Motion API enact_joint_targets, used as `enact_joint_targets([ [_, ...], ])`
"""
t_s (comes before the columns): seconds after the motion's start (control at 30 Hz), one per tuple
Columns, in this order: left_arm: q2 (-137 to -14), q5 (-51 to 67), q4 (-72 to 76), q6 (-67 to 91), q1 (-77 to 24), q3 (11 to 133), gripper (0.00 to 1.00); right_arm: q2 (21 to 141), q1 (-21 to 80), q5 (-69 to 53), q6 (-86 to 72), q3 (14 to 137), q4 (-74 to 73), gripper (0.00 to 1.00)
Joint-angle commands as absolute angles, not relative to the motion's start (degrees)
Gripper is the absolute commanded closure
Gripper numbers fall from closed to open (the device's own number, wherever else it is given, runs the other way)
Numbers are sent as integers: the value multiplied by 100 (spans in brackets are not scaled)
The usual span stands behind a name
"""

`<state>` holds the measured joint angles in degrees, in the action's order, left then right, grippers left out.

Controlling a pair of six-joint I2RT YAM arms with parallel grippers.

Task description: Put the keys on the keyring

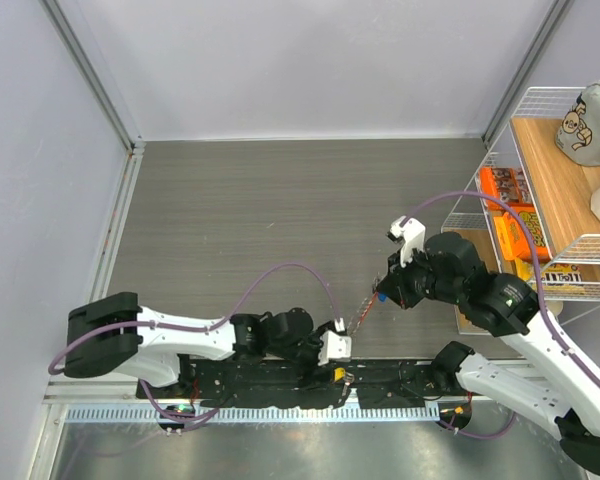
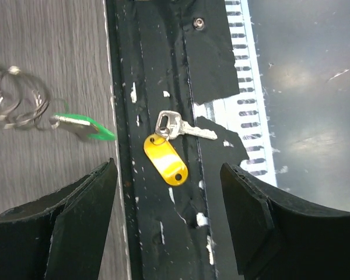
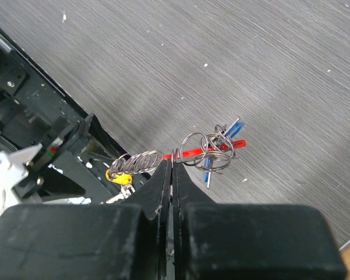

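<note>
The keyring [image 3: 141,161], a chain of thin metal rings, hangs above the grey table with my right gripper [image 3: 171,164] shut on it. Keys with a red tag [image 3: 193,151] and a blue tag [image 3: 234,128] hang in the rings beyond the jaws. In the left wrist view the rings [image 2: 16,105] carry a green-tagged key [image 2: 84,125]. A yellow-tagged key [image 2: 165,158] lies loose on the black base plate [image 2: 154,233]. My left gripper [image 2: 168,179] stands open just short of it, holding nothing. From above, the left gripper [image 1: 335,346] is below the right gripper [image 1: 382,294], with the keyring [image 1: 360,318] between them.
A wire shelf [image 1: 525,100] stands at the right with orange packets [image 1: 510,205] and a grey bag [image 1: 592,122]. A white slotted strip [image 2: 249,105] runs along the near edge beside the base plate. Grey walls close the left and back.
</note>
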<state>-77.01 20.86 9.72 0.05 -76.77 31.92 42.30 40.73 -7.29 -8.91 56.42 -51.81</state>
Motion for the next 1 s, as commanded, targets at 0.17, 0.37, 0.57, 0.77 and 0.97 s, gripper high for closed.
enact_joint_targets([
  [0.17, -8173, 985, 2522, -1511, -8138, 3041, 24, 3867, 4052, -1134, -1107, 5572, -4579, 95],
  [0.37, -8744, 984, 2540, -1670, -8218, 3269, 35, 3718, 4043, -1081, -1107, 5590, -4544, 95],
  [0.57, -8947, 1029, 2610, -1644, -8262, 3322, 43, 3621, 4043, -923, -1055, 5660, -4641, 95],
  [0.77, -8886, 984, 2654, -1679, -8306, 3322, 47, 3604, 4034, -897, -1028, 5643, -4623, 95],
  [0.97, -8886, 1019, 2698, -1714, -8323, 3322, 48, 3542, 4034, -862, -1028, 5608, -4623, 94],
])
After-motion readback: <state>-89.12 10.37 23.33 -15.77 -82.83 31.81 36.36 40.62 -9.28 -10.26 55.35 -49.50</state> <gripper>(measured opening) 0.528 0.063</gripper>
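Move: The yellow tag of the loose key lies on the black strip about 4 cm to the left hand's right and some 6 cm below, neither ahead nor back. Its bare key is about 7 cm right of the hand and 2 cm back; the green tag on the hanging keyring is roughly 7 cm ahead, 4 cm right and 2 cm below. From the right hand, the yellow tag is about 13 cm back, 7 cm left and 22 cm down. Down and to its right onto the yellow tag goes the left hand, sinking about 4 cm, then easing on right while its fingers close roughly a third, bringing the tag between their tips, the rear fingertip close over it; touch can't be made out. Its wrist rolls some 20 degrees. The right hand keeps its pinch on the keyring and lifts it about 2 cm, drifting slightly back. ##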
